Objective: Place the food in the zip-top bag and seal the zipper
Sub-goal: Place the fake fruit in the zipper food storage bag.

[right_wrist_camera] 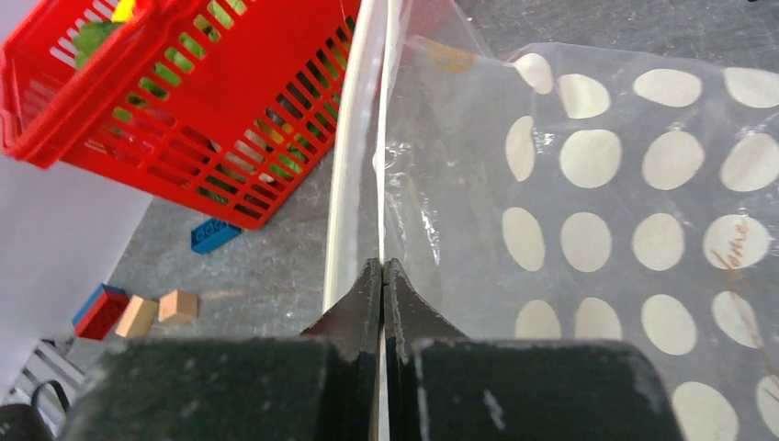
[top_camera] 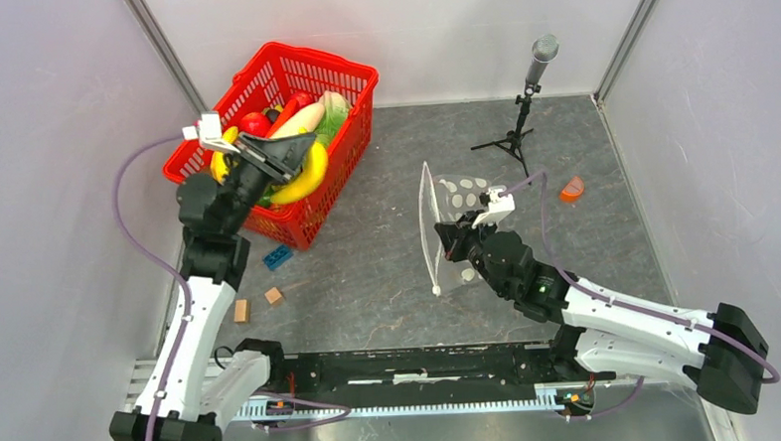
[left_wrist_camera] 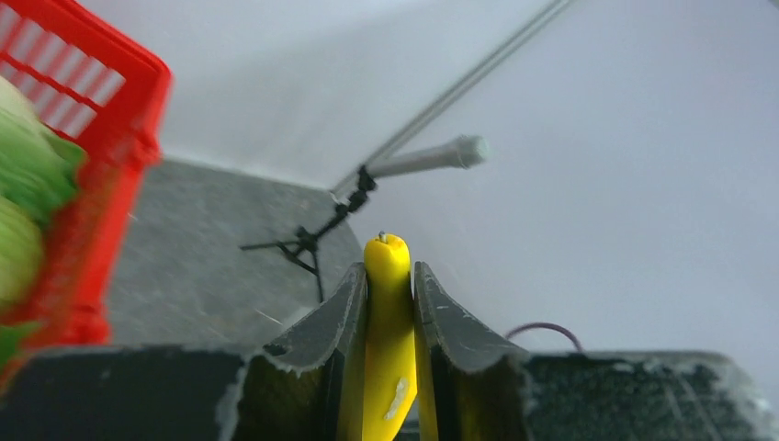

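Note:
My left gripper hovers over the red basket and is shut on a yellow banana. In the left wrist view the banana stands between the two dark fingers, its tip poking past them. More food lies in the basket: a red tomato and green leafy pieces. My right gripper is shut on the zipper edge of the dotted zip-top bag, holding that edge up off the table. The bag trails away behind it.
The red basket stands at the back left. A blue brick and two wooden cubes lie in front of it. A microphone on a tripod stands at the back, with a small orange piece at its right.

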{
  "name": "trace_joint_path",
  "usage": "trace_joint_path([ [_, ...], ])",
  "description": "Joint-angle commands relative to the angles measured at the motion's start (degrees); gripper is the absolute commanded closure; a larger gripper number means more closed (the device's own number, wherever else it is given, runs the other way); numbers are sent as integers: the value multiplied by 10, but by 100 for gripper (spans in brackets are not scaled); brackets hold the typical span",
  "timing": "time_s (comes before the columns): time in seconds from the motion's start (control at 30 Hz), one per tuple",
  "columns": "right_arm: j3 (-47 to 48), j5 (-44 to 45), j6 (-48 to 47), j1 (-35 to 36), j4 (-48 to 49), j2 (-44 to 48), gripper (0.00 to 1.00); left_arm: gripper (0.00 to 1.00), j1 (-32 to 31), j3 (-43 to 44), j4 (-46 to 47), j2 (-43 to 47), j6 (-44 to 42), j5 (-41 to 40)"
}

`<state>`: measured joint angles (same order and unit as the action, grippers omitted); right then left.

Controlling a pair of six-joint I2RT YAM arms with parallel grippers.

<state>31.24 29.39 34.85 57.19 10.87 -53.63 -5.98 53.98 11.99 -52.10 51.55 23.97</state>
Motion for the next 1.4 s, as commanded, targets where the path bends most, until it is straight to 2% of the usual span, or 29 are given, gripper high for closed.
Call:
trace_joint_path([
  [0.0, -3, 59, 44, 18, 88, -15, 100, 98, -84, -36, 61, 29, 98, -122],
  [0.17, -1, 57, 60, 36, 123, -39, 100, 98, -173, -64, 109, 10, 119, -186],
  [0.37, 20, 19, 60, 37, 97, -59, 100, 98, -203, -79, 140, -20, 139, -175],
  [0.53, 22, -17, 34, 37, 110, -58, 100, 98, -240, -121, 243, -40, 155, -166],
  [0.63, 24, -49, 8, 37, 120, -55, 100, 98, -258, -114, 310, -67, 124, -105],
  [0.7, 27, -59, -5, 37, 109, -47, 100, 98, -262, -86, 314, -90, 74, -9],
  [0.77, 35, -60, -24, 36, 84, -37, 100, 98, -263, -52, 235, -105, -6, 90],
  [0.87, 40, -68, -40, 28, 48, -16, 100, 98, -263, -41, 58, -93, -149, 125],
  [0.9, 37, -73, -40, 25, 45, -10, 100, 98, -263, -50, 51, -82, -172, 126],
  [1.03, 6, -117, -48, 17, 77, 8, 100, 98, -264, -120, 274, -61, -107, 167],
  [1.17, 1, -169, -50, 9, 78, 3, 100, 98, -271, -69, 397, -126, -21, 322],
  [1.27, 6, -186, -59, 6, 66, 3, 100, 98, -272, -50, 530, -157, 76, 385],
  [1.37, 13, -188, -69, 2, 48, 5, 100, 98, -275, -33, 620, -175, 159, 422],
])
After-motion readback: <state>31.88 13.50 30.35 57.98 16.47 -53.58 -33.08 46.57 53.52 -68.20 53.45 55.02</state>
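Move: From the left hand, which already grips a banana, the open mouth of the zip-top bag lies about 23 cm to the right, 6 cm back and some 21 cm lower; the red basket's middle is roughly 20 cm ahead, 12 cm left and 30 cm below. From the right hand, still pinching the mouth's right rim, that mouth's middle is 2 cm left and 1 cm ahead, while the banana is about 25 cm left, 7 cm ahead and 20 cm above. The left hand keeps its grip on the banana and carries it away from the basket towards the open bag mouth, about 17 cm right and 14 cm back, dipping some 7 cm on the way before rising about half of that again, while the wrist swings clockwise by some 55 degrees until the fingers point to the right. The right hand keeps the rim pinched and brings the bag to meet the banana, about 4 cm left and a little back and up, turning slightly counter-clockwise. ##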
